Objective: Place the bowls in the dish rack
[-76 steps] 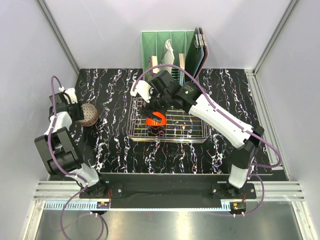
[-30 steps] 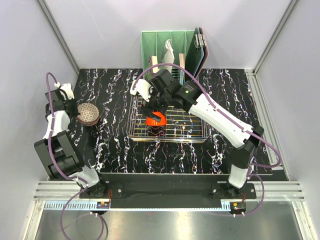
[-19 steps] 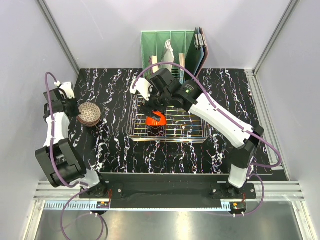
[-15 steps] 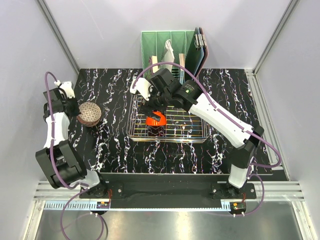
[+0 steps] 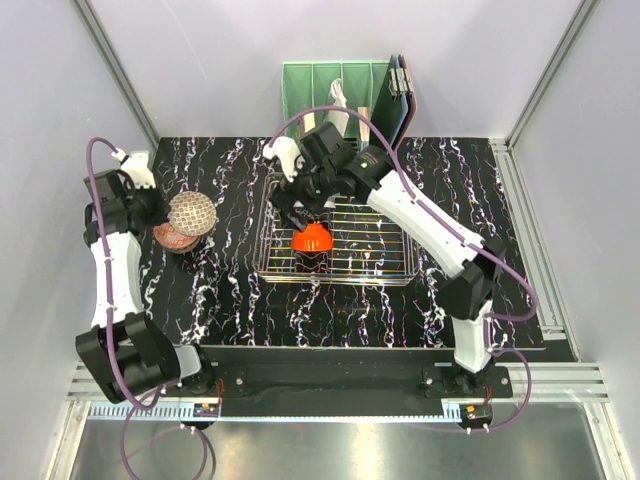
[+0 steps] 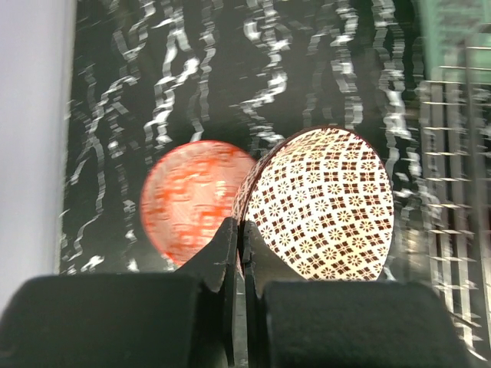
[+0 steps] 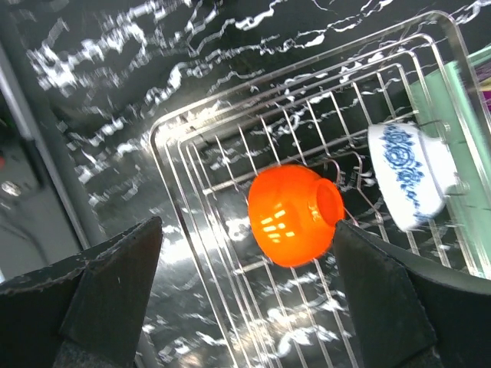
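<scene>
My left gripper [image 6: 239, 230] is shut on the rim of a cream lattice bowl [image 6: 322, 203], holding it tilted above the table. In the top view this left gripper [image 5: 160, 208] and the lattice bowl [image 5: 192, 213] hang at the left. A pink-red bowl [image 6: 192, 201] sits on the table just beneath, also seen as the pink-red bowl [image 5: 170, 238]. The chrome dish rack [image 5: 380, 262] holds a glossy orange bowl [image 5: 311, 240] upside down. My right gripper [image 7: 247, 225] stands open above the orange bowl [image 7: 295, 215], not touching it. A white-blue bowl [image 7: 406, 176] leans in the dish rack [image 7: 199, 199].
A green slotted organizer [image 5: 300, 85] with utensils stands at the back, with a dark board [image 5: 398, 100] leaning beside it. Grey walls close in left and right. The black marbled table [image 5: 240, 290] runs to a metal rail at the front.
My left arm has lifted the lattice bowl off the pink-red bowl and moved it toward the back. The right gripper has shifted only slightly over the orange bowl, staying open.
</scene>
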Motion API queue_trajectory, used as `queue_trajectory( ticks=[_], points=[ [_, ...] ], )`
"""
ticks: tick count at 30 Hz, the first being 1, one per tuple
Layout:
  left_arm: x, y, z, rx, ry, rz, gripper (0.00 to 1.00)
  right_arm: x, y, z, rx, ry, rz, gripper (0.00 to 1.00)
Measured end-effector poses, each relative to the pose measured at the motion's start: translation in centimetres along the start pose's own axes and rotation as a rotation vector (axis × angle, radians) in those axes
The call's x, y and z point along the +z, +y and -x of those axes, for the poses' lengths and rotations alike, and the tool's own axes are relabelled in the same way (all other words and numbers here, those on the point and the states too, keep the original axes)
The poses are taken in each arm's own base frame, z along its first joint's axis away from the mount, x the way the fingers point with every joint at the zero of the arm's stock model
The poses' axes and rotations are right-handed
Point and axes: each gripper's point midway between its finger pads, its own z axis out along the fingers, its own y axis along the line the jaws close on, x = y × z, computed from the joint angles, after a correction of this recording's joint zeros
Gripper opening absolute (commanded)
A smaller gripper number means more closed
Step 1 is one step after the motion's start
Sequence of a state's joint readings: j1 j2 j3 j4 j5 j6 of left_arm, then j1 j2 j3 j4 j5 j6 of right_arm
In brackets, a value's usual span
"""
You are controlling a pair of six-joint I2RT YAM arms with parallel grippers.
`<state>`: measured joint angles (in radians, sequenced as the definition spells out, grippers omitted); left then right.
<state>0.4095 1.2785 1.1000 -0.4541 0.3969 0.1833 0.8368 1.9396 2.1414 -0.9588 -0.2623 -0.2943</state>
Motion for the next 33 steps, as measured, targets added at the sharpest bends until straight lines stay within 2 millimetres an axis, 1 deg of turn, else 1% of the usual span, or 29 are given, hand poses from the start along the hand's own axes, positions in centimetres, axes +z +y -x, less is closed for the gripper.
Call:
queue_trajectory(
  ticks=[5,8,11,15,20,25,28,33],
  points=[
    [-0.6,-2.9,0.6,0.012,-0.013,-0.093,0.00,1.4,-2.2,0.5,0.156,-0.036,0.050,1.00],
    [-0.6,-4.9,0.8,0.013,-0.017,-0.161,0.00,2.2,-2.8,0.9,0.224,-0.053,0.089,1.00],
    [-0.6,-6.6,1.0,0.017,-0.020,-0.217,0.00,3.1,-2.5,1.3,0.273,-0.063,0.137,1.00],
    [-1.0,-8.8,1.7,0.026,-0.035,-0.290,0.00,4.1,-1.5,1.6,0.347,-0.068,0.214,1.00],
    [-2.1,-11.9,2.8,0.034,-0.066,-0.403,0.00,5.5,-0.6,1.7,0.439,-0.061,0.302,1.00],
    [-3.2,-14.5,3.1,0.041,-0.076,-0.500,0.00,6.7,-0.4,1.8,0.507,-0.056,0.368,1.00],
    [-3.9,-15.5,3.2,0.045,-0.083,-0.544,0.00,6.9,-0.5,1.9,0.537,-0.061,0.403,1.00],
    [-4.7,-16.4,3.5,0.054,-0.099,-0.589,0.00,6.1,-0.6,2.6,0.569,-0.084,0.471,1.00]
  ],
)
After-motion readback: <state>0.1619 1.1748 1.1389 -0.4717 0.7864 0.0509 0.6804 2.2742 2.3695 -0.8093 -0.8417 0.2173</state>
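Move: Level with the left hand, pinching the patterned bowl, the waiting right gripper is roughly 33 cm to the right and 7 cm higher; the red bowl lies 3 cm left, 4 cm back and 12 cm below, the rack's left rail about 24 cm right and 5 cm back. From the right hand the patterned bowl is 27 cm left, 2 cm back, 8 cm below; in the rack the orange bowl is 6 cm right and 8 cm back, the blue-and-white bowl 7 cm right and 3 cm ahead. Carrying the patterned bowl by its rim, the left hand swings about 16 cm right towards the right gripper, climbing some 7 cm and turning roughly 30 degrees clockwise. The right hand comes to meet it, first forward, then left and slightly down, about 6 cm left overall, rolling until its wide-open fingers point left and flatter at the bowl's free side. ##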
